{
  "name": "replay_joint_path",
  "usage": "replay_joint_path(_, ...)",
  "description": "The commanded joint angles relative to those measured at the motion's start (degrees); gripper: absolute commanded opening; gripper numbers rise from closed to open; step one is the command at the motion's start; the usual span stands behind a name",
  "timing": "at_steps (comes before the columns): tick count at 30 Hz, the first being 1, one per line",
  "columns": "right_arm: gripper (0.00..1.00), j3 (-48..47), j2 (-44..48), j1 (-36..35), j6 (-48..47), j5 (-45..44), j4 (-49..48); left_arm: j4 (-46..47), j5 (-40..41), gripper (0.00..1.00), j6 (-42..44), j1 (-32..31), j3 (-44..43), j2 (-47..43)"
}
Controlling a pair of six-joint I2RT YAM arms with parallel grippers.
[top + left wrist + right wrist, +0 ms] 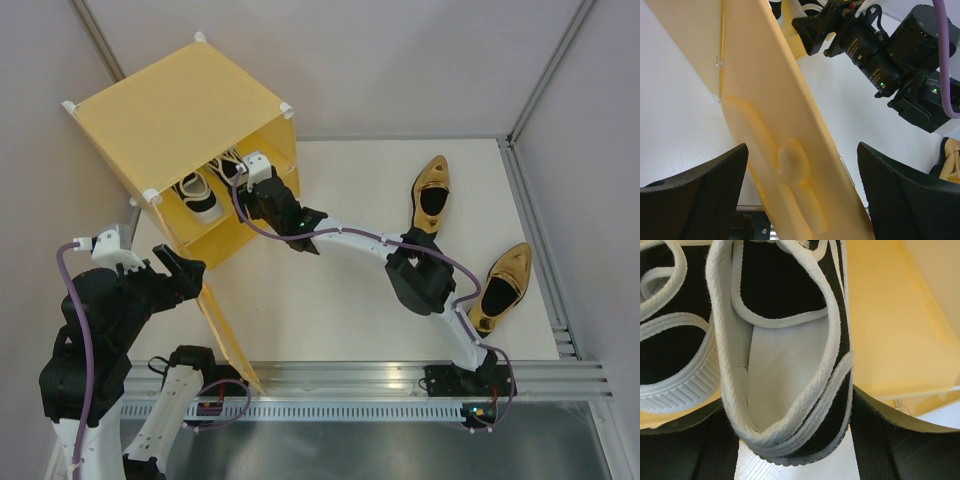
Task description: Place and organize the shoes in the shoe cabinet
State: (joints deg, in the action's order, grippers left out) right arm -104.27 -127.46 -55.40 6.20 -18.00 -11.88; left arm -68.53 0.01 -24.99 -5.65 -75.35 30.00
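Observation:
The yellow shoe cabinet point(170, 110) stands at the back left with its door point(225, 330) swung open toward the near edge. Two white-and-black sneakers point(197, 192) point(228, 165) sit side by side on its upper shelf. My right gripper point(252, 172) reaches into the opening. In the right wrist view it point(792, 440) is shut on the heel of the right sneaker point(785, 365), with the other sneaker point(670, 355) to its left. My left gripper point(801, 150) is open and straddles the embossed door point(775, 110) without touching it. Two gold slip-ons point(433, 190) point(502, 285) lie on the table at the right.
The right arm point(420, 275) stretches across the middle of the white table point(330, 320). A metal rail point(400, 380) runs along the near edge. Grey walls close in the back and both sides. The cabinet's lower compartment point(215, 240) is partly seen below the shelf.

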Motion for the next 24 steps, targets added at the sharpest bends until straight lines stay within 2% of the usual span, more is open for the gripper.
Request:
replay_joint_path(1,0.19,-4.80,-1.04,-0.06,1.27,-0.55,-5.26,-1.52,0.69,0.92,1.00,-0.06,0.38,0.15)
replay_joint_path(4,0.37,-5.51,-1.30,-0.15,1.45,-0.19,-5.00,-1.52,0.60,0.92,1.09,0.03,0.38,0.06)
replay_joint_path(6,0.42,-6.03,-1.48,-0.06,1.71,0.24,-4.56,-1.60,0.52,0.92,1.17,0.03,0.38,0.06)
replay_joint_path(10,0.64,-6.21,-1.39,-0.15,1.89,2.00,-3.42,-1.69,0.34,0.92,1.09,0.03,0.21,0.06)
replay_joint_path(13,0.77,-4.20,0.45,-0.15,1.80,2.97,-3.24,-1.61,0.34,0.92,1.09,0.03,0.20,-0.20)
replay_joint_path(19,0.96,0.55,5.02,-0.33,1.45,5.34,-3.85,-1.52,0.25,0.92,0.82,0.03,0.12,-0.29)
replay_joint_path(24,0.98,4.24,8.45,-0.50,1.36,5.78,-4.38,-1.69,0.25,0.92,0.65,0.03,-0.23,-0.29)
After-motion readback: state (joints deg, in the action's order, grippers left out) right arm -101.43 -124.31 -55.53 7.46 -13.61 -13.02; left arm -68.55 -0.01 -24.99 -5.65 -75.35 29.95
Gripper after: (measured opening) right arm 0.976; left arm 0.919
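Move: The right hand still grips the black-and-white sneaker by its heel at the cabinet's upper shelf; the sneaker's middle lies about 6 cm ahead and 5 cm to its left, 1 cm below. The other sneaker stands some 2 cm ahead and 12 cm left of the hand, also about 1 cm lower. From the idle left hand, the held sneaker lies roughly 32 cm ahead, 6 cm right and 14 cm down. The right fingers keep hold of the sneaker's heel while the hand eases about 1 cm to the left and slightly forward, deeper into the cabinet beside the other sneaker. They then spread almost fully and let go of the heel, and the hand starts out, back about 2 cm and up some 1.5 cm. ##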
